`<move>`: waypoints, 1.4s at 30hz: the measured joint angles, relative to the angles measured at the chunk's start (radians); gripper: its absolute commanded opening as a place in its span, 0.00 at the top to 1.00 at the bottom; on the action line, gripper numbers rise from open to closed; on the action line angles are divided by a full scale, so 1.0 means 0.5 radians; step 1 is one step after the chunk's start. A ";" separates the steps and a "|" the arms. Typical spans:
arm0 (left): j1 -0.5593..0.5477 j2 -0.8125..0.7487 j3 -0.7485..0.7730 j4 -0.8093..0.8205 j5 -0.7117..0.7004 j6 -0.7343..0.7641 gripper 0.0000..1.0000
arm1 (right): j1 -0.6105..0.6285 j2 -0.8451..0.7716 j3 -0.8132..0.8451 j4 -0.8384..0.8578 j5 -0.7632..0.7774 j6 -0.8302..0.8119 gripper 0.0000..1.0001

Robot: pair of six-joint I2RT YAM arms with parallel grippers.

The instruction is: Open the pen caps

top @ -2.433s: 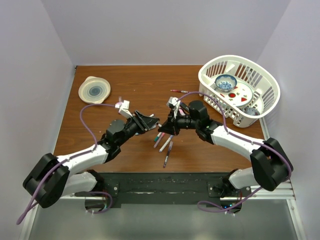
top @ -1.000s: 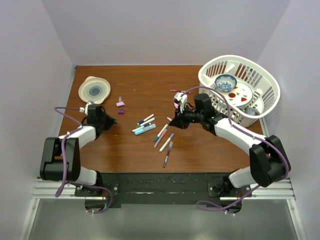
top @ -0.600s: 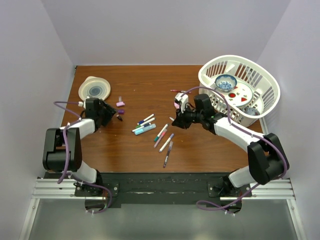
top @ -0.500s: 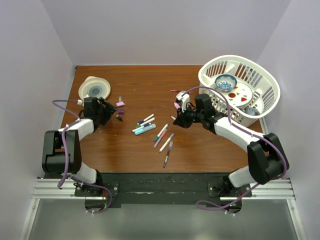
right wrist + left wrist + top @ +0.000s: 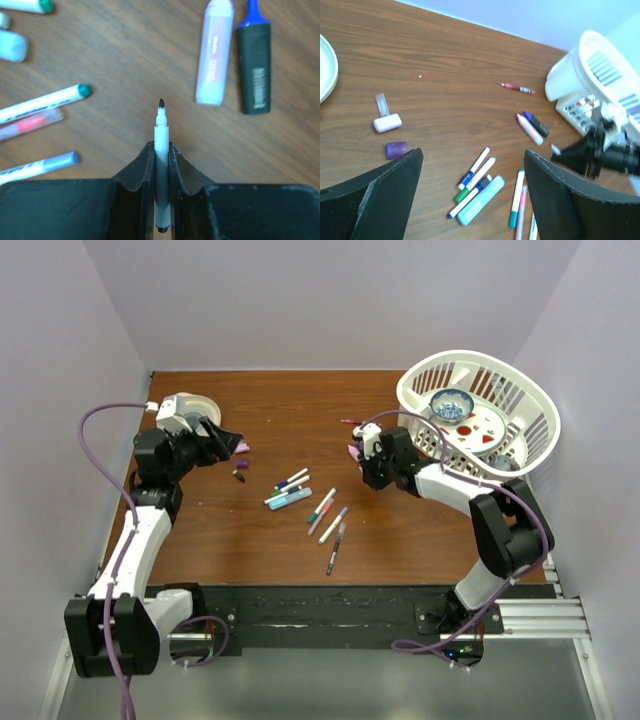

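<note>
In the right wrist view my right gripper (image 5: pixel 161 148) is shut on a slim white pen (image 5: pixel 161 131) whose bare black tip points at the table. An uncapped pink highlighter (image 5: pixel 214 55) and a black highlighter (image 5: pixel 254 67) with a bare blue tip lie just beyond it. My left gripper (image 5: pixel 472 197) hangs open and empty above the table, raised at the left (image 5: pixel 226 440). Below it lie a pink cap (image 5: pixel 387 122) and a purple cap (image 5: pixel 396 149). A small dark cap (image 5: pixel 238 476) lies near them. Several capped pens (image 5: pixel 475 180) lie mid-table beside a teal highlighter (image 5: pixel 480 201).
A white basket (image 5: pixel 530 405) holding dishes stands at the back right, close behind the right arm. A pale plate (image 5: pixel 185 412) sits at the back left, behind the left arm. A thin red pen (image 5: pixel 517 88) lies alone near the basket. More slim pens (image 5: pixel 335 530) lie toward the front.
My left gripper opened and lifted away from the caps, leaving a small dark cap beside them. The right gripper kept its hold on the pen and shifted slightly toward the highlighters.
</note>
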 measured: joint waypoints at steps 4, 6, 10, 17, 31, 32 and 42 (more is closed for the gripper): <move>-0.049 -0.153 -0.106 -0.080 0.047 0.128 0.12 | 0.001 0.150 0.152 -0.047 0.058 -0.043 0.77; -0.080 -0.152 -0.113 -0.133 0.066 0.167 0.12 | 0.001 0.195 0.202 -0.081 0.070 -0.060 0.75; -0.093 -0.134 -0.114 -0.172 0.109 0.204 0.12 | 0.001 0.315 0.342 -0.175 0.093 -0.089 0.69; -0.093 -0.122 -0.114 -0.179 0.169 0.218 0.12 | 0.001 0.438 0.481 -0.272 0.160 -0.131 0.64; -0.092 -0.107 -0.136 -0.134 0.314 0.219 0.10 | -0.073 0.086 0.492 -0.681 -0.547 -0.561 0.48; -0.093 -0.099 -0.136 -0.127 0.327 0.219 0.10 | -0.085 0.064 0.488 -0.703 -0.637 -0.588 0.48; -0.092 -0.034 -0.137 -0.092 0.420 0.215 0.10 | -0.240 0.024 0.436 -0.806 -1.125 -0.696 0.48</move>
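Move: The right hand still pinches the uncapped white pen; its resting place is bare table about 4 cm ahead, 1 cm left and 4 cm down. Past that spot, the pink highlighter's middle is some 10 cm ahead and 3 cm left of the hand, the black highlighter about 11 cm straight ahead. The teal marker lies 11 cm left and 4 cm back. From the empty left hand the spot is about 29 cm right, 1 cm ahead and 21 cm down. The right fingers let go of the white pen on the table just short of the pink highlighter: the hand eases about 4 cm forward and 2 cm down while opening to half. Emptied, it backs off some 7 cm and rises 7 cm, turning counter-clockwise nearly 30 degrees. The left, wide open, drifts back and right about 4 cm each and down 3 cm, turning clockwise some 15 degrees. ##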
